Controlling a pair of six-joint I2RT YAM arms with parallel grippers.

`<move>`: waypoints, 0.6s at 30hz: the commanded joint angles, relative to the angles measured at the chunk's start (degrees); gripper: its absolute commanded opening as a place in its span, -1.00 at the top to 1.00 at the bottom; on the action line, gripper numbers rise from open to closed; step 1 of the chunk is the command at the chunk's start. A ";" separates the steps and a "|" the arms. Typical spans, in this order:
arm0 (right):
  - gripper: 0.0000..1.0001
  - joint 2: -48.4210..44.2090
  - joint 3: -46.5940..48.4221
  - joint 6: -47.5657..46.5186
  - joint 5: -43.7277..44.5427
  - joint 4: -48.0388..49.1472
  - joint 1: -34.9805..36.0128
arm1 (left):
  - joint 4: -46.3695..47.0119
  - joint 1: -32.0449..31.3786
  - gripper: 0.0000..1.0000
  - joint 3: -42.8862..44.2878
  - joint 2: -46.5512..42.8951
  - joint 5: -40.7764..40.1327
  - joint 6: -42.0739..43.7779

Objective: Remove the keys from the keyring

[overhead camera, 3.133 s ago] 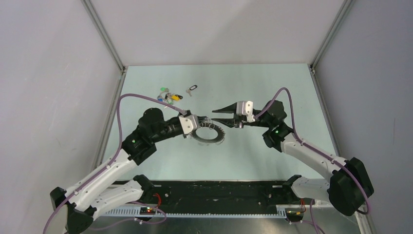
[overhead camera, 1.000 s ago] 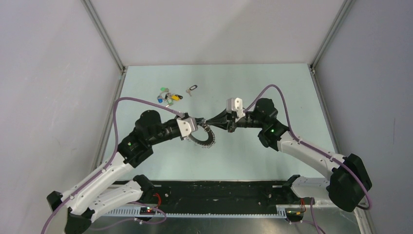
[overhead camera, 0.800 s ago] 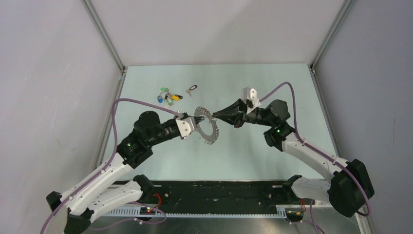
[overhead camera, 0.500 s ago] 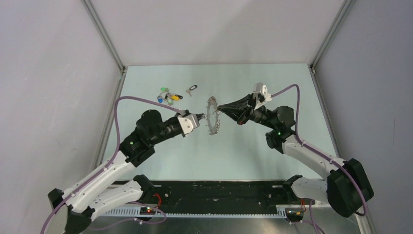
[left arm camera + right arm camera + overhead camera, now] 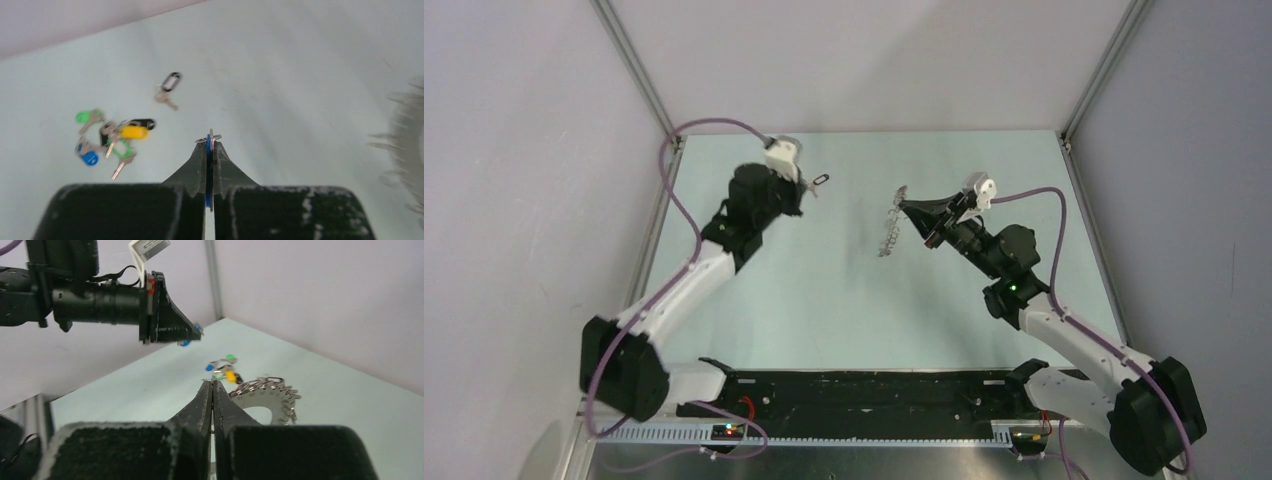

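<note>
The keyring (image 5: pixel 890 228) hangs edge-on above the table, a grey hoop (image 5: pixel 260 401) fringed with silver hooks (image 5: pixel 287 399). My right gripper (image 5: pixel 903 206) is shut on the hoop's upper edge, so the ring dangles beside its fingertips (image 5: pixel 212 383). My left gripper (image 5: pixel 800 192) is raised on the left, well apart from the ring. It is shut (image 5: pixel 210 140) on a thin blue-tagged key with a small wire ring poking out of the tips. In the left wrist view the keyring (image 5: pixel 407 140) is only a blur at the right edge.
A pile of loose keys with green, yellow, blue and black tags (image 5: pixel 110 137) lies on the pale green table below the left gripper. A single black-tagged key (image 5: pixel 819 181) lies beyond it. Grey walls close the table on three sides.
The two grippers have parted. The left one swung toward the back and a little left with the blue-tagged key. The right one lifted the keyring up and to the right, turning it edge-on.
</note>
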 commanded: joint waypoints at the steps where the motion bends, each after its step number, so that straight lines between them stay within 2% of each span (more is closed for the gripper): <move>1: 1.00 -5.34 0.65 -7.01 11.46 -9.25 -0.40 | 4.08 10.84 0.99 8.10 11.44 0.42 -22.08; 8: 1.00 -8.00 0.66 -9.50 15.80 -13.13 -0.91 | 3.40 17.13 1.00 22.71 32.82 3.63 -31.83; 16: 1.00 -7.53 0.66 -9.14 24.22 -14.90 -1.10 | 0.07 21.47 0.99 35.13 48.95 9.68 -41.33; 18: 1.00 -6.54 0.72 -9.28 25.97 -14.23 -1.36 | -0.06 21.64 0.76 35.36 49.99 9.76 -41.82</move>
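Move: The heap of removed keys, where the left hand's blue-tagged key is being taken, lies about 19 cm ahead of that hand, 12 cm to its left and some 23 cm below. A lone key with a black tag lies roughly 12 cm to the right of the heap and 5 cm farther out, on the table too. From the right hand, still holding the keyring, the heap is about 26 cm ahead, 31 cm left and 32 cm lower. Forward and increasingly down sweeps the left hand, about 20 cm out and 14 cm lower, veering left early on. It carries the blue-tagged key, still pinched, towards the heap's right side, its fingers tipping further down and swinging counter-clockwise while the hand rolls left side down. The right hand backs off some 6 cm to the right, drifting forward and down, turning clockwise and keeping the keyring. ##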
